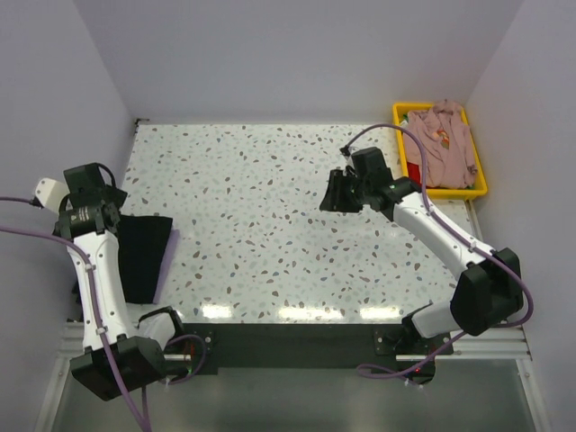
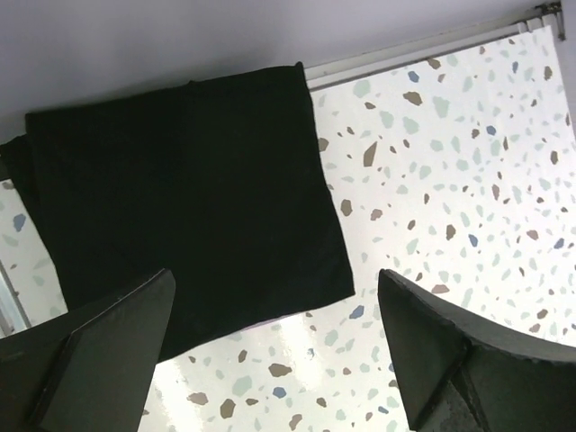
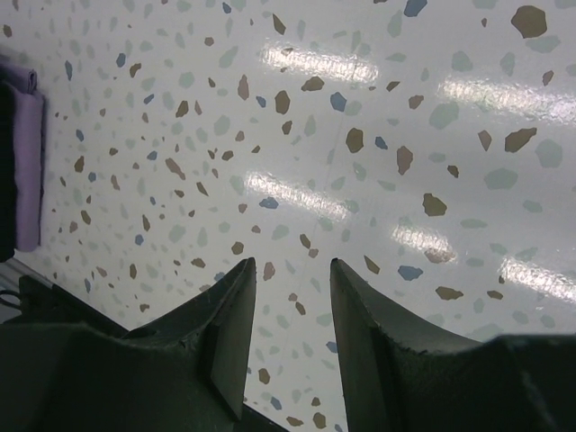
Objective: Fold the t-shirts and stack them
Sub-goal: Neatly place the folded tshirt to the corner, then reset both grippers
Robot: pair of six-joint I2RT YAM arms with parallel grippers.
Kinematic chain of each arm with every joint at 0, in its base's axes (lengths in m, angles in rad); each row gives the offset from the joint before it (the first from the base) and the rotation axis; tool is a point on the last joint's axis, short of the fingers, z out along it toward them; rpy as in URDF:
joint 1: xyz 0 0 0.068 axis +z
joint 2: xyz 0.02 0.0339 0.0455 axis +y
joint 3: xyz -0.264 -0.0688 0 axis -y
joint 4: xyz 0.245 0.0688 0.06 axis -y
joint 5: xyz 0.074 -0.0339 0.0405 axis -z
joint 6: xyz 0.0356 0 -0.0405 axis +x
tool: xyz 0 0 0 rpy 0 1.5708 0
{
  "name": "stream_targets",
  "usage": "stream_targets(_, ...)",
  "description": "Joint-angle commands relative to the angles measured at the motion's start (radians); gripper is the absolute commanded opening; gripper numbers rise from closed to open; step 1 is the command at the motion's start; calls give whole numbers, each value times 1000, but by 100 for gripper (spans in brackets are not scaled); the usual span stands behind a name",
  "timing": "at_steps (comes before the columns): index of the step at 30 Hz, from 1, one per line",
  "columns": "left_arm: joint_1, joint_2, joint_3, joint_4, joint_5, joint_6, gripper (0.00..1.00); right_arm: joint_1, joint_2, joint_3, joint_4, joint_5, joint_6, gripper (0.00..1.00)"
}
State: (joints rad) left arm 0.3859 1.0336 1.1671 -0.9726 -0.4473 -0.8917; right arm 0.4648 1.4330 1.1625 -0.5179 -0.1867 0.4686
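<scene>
A folded black t-shirt (image 1: pixel 144 256) (image 2: pixel 180 198) lies at the table's left edge. A thin lavender t-shirt edge (image 1: pixel 170 245) (image 3: pixel 27 171) shows from under it. My left gripper (image 1: pixel 106 216) (image 2: pixel 274 279) hovers over the black shirt's far edge, open wide, with nothing between the fingers. A dusty-pink t-shirt (image 1: pixel 445 144) lies crumpled in the yellow bin (image 1: pixel 481 184) at the back right. Over bare table right of centre, my right gripper (image 1: pixel 337 193) (image 3: pixel 292 262) is open and holds nothing.
The speckled white table (image 1: pixel 261 207) is walled on the left, back and right. A metal rail (image 2: pixel 405 49) runs along the table's left edge just beyond the black shirt. Both arm bases stand at the near edge.
</scene>
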Motion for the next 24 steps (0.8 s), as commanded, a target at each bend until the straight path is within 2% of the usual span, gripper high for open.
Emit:
stream_targets(1,5,-1,22,101,61,74,100,8,-13,-3,30,-34,-13,42)
stream_targets(8,-41,-9,-75,297,275,152,100,6,-28,-23,48,-23,-18,43)
stream_targets(11,-191,-7,-99,369,260,137,100,6,-32,-30,56,-19,-16,43)
stream_targets(12,-287,-4,-110,391,251,128,100,6,-36,-32,64,-17,-15,44)
stream_targets(14,-376,12,-147,460,230,96,100,6,-42,-46,78,-20,-7,44)
stream_targets(15,-491,20,-158,480,217,86,100,6,-49,-49,90,-20,-2,44)
stream_targets(17,-592,55,-191,537,179,63,100,6,-57,-58,98,-11,1,44)
stream_targets(18,-690,69,-204,561,173,60,100,6,-71,-61,99,-2,1,45)
stream_targets(20,-796,94,-253,660,142,60,100,6,-92,-76,104,24,4,45)
stream_targets(21,-894,101,-271,699,128,60,100,6,-104,-83,113,36,5,45)
stream_targets(24,-1007,138,-326,837,143,74,100,5,-166,-116,125,85,5,45)
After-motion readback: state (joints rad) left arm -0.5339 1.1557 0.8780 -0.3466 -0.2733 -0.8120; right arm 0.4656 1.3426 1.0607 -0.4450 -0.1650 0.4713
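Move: The folded black t-shirt lies already released at the table's left near corner, its middle about 8 cm to the left hand's left, level with it fore and aft, and some 20 cm below. The purple t-shirt lies under it, its middle about 4 cm left of the hand, also level with it and roughly 21 cm down. From the right hand the black t-shirt is some 57 cm left, 9 cm back and 14 cm below. The folded black t-shirt is left behind as the empty left hand, fingers still wide open, swings away from it to the right by about 30 cm towards the bare middle of the table. It first reaches forward some 10 cm, then sweeps right with gathering speed and sinks a little late on, turning clockwise about 60 degrees. ##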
